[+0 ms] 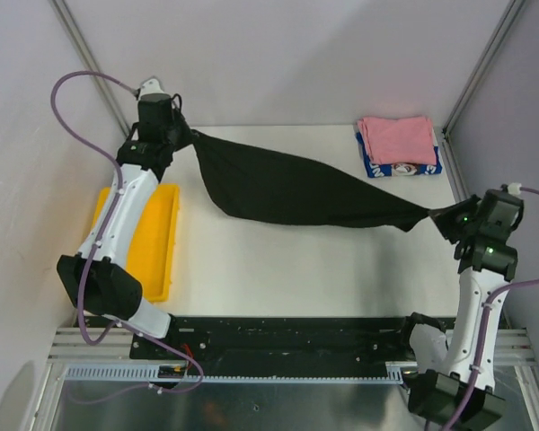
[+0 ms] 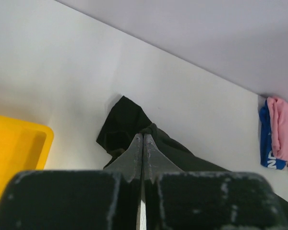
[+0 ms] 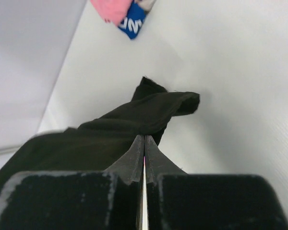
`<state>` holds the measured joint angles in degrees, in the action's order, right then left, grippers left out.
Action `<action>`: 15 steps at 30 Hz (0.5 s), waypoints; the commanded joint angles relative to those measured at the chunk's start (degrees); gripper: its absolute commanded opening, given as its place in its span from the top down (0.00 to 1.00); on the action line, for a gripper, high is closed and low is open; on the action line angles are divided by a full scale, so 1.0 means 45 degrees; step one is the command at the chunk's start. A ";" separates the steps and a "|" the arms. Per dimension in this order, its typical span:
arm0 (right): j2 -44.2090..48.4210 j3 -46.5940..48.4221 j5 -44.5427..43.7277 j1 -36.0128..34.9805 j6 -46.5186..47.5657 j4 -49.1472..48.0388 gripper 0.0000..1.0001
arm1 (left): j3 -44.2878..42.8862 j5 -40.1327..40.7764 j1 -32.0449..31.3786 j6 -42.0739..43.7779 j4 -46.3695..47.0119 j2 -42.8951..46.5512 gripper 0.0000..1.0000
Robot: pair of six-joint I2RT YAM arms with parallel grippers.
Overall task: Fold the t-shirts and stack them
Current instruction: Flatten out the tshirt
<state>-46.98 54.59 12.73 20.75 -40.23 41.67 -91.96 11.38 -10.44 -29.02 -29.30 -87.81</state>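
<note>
The black t-shirt (image 1: 296, 190) hangs stretched above the table between both arms, sagging in the middle. At the back left, my left gripper (image 1: 187, 136) is shut on one end of it; in the left wrist view the cloth (image 2: 127, 127) bunches at the closed fingertips (image 2: 143, 136). Near the right edge my right gripper (image 1: 436, 218) is shut on the other end, and its wrist view shows the black cloth (image 3: 134, 122) draped over the closed tips (image 3: 144, 138). A folded pink t-shirt (image 1: 397, 138) lies on a folded blue-and-white t-shirt (image 1: 404, 168) at the back right corner.
A yellow plastic tray (image 1: 157, 238) sits at the table's left side, partly under the left arm. Grey walls with metal posts close the back and sides. A black rail (image 1: 287, 337) runs along the near edge between the arm bases.
</note>
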 commanded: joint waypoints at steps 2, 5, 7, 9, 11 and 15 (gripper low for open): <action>-0.0392 0.0905 0.1528 0.1722 0.0601 -0.0270 1.00 | -0.0027 -0.0497 0.0698 -0.0529 0.0170 0.0951 1.00; -0.0767 0.0947 0.1719 0.1854 0.0549 -0.0334 1.00 | 0.0464 -0.0997 0.1037 -0.0718 0.0164 0.1146 1.00; -0.0994 0.0943 0.1824 0.1883 0.0562 -0.0481 1.00 | 0.0717 -0.1379 0.1159 -0.0769 0.0163 0.1250 1.00; -0.1256 0.0952 0.1981 0.1846 0.0620 -0.0469 1.00 | 0.1205 -0.2065 0.1194 -0.1050 0.0158 0.1476 1.00; -0.1473 0.0867 0.2119 0.1661 0.0736 -0.0260 1.00 | 0.2494 -0.3081 0.1193 -0.1970 0.0162 0.2104 1.00; -0.1433 -0.0397 0.2265 0.1289 0.1126 -0.0031 0.99 | 0.6794 -0.3210 0.1172 -0.3652 0.0172 0.4286 1.00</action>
<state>-54.04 56.07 20.91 27.62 -37.80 41.25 -74.30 0.23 -5.43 -37.60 -27.44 -77.38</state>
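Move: The black t-shirt hangs stretched between the two shut grippers. Its middle is roughly 24 cm to the left hand's right, 10 cm back and 15 cm lower; from the right hand it lies about 25 cm left, 9 cm ahead and 8 cm lower. The yellow bin sits about 18 cm back and 19 cm left of the left hand, 28 cm below. The folded shirts are some 27 cm straight ahead of the right hand, 20 cm below. The t-shirt stays pinched at both ends as the hands first spread about 2 cm each, left hand leftward and right hand rightward. The left then reverses, drawing back and down about 5 cm each way with increasing speed, its left side rolling down some 10 degrees. The right only sinks about 2 cm and eases slightly forward. ##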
